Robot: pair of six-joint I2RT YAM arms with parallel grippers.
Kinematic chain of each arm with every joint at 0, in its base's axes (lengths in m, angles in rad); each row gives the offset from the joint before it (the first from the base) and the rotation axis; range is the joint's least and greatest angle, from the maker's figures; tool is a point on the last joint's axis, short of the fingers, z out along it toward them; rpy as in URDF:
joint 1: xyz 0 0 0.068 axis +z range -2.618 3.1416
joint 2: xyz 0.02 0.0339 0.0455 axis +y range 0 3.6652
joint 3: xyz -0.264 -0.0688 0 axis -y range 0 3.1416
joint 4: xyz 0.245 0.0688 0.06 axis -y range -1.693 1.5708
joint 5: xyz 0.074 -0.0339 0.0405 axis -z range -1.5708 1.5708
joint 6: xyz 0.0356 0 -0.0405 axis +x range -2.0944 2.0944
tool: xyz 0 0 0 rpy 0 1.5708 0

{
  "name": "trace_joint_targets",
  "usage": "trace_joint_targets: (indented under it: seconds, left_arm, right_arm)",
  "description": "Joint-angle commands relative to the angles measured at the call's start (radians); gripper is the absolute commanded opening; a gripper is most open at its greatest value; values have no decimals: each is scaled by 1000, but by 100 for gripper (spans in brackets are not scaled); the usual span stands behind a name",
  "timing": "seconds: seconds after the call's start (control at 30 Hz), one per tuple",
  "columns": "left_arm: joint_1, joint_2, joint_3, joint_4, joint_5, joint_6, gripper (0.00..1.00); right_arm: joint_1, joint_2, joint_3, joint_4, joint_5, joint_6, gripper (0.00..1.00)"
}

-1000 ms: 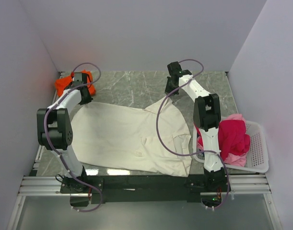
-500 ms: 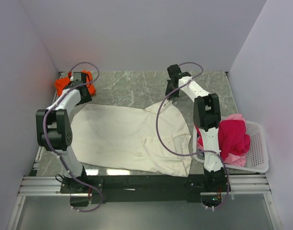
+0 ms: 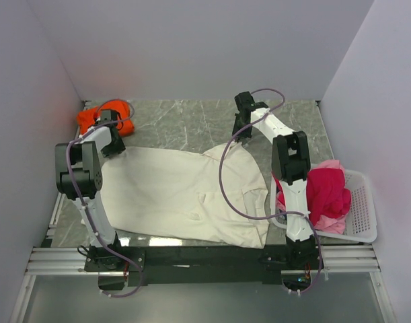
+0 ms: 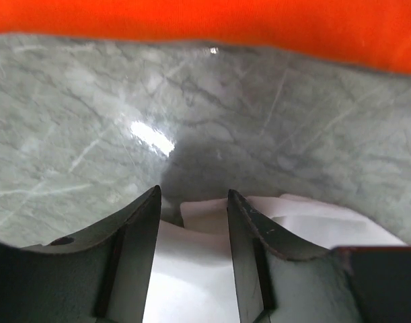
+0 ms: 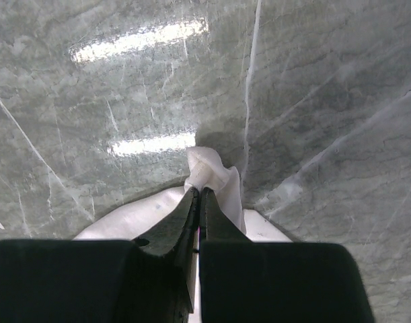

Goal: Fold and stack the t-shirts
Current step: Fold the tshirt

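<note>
A large cream t-shirt (image 3: 178, 195) lies spread on the marble table (image 3: 185, 124). My left gripper (image 3: 115, 144) is open at the shirt's far left corner. In the left wrist view its jaws (image 4: 193, 195) stand apart over the cream cloth (image 4: 185, 269), not pinching it. An orange t-shirt (image 3: 91, 118) lies folded just beyond, filling the top of the left wrist view (image 4: 259, 27). My right gripper (image 3: 237, 131) is shut on the shirt's far right corner, and a tuft of cream cloth (image 5: 212, 171) sticks out past the closed tips (image 5: 196, 192). Crimson (image 3: 326, 192) and pale pink (image 3: 333, 225) t-shirts lie in the basket.
A white lattice basket (image 3: 363, 202) sits at the right by the right arm's base. Grey walls close in the table at the left, back and right. Bare marble shows between the two grippers along the back.
My left gripper has opened and let go of the cream shirt's far left corner, and its arm has swung slightly left. The right gripper still holds its corner in the same place.
</note>
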Motion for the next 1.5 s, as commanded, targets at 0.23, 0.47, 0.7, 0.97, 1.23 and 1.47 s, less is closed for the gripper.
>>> trace_joint_targets:
  seconds: [0.23,0.47,0.7,0.97,1.23,1.47]
  left_arm:
    - [-5,-143,-110,-6,156,-85,51]
    - [-22,-272,-191,-26,217,-130,51]
    - [-28,-370,-334,-21,359,-143,51]
    - [6,-357,-219,-30,293,-140,52]
    - [7,-331,-170,-24,308,-140,52]
    - [7,-314,-185,-44,299,-159,51]
  right_arm:
    - [-7,-44,41,-15,-4,-2,0]
    - [-6,-51,19,-8,-2,-2,0]
    - [-7,-53,15,-11,-2,-5,0]
    - [-6,-73,-30,5,-12,-2,0]
    - [-6,-96,-51,3,5,-14,0]
    - [-7,-82,-21,-6,-5,-14,0]
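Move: The cream t-shirt's far-left corner lies right under and between the left hand's half-open fingertips, about 1 cm below the hand point. The orange folded shirt is some 14 cm ahead of that hand and 1 cm to its left; the middle of the cream shirt lies roughly 16 cm back and 28 cm to the right. From the right hand the far-left corner is about 51 cm left and 7 cm back. The cream t-shirt's far-left corner is pushed inward by the left fingertips, which sweep low over the table about 8 cm back and 7 cm right, away from the orange shirt, while they swing some 20 degrees from leaning left to nearly plumb. The half-open hand then lifts off and comes 5 cm forward. The right fingers stay closed on the far-right corner. ##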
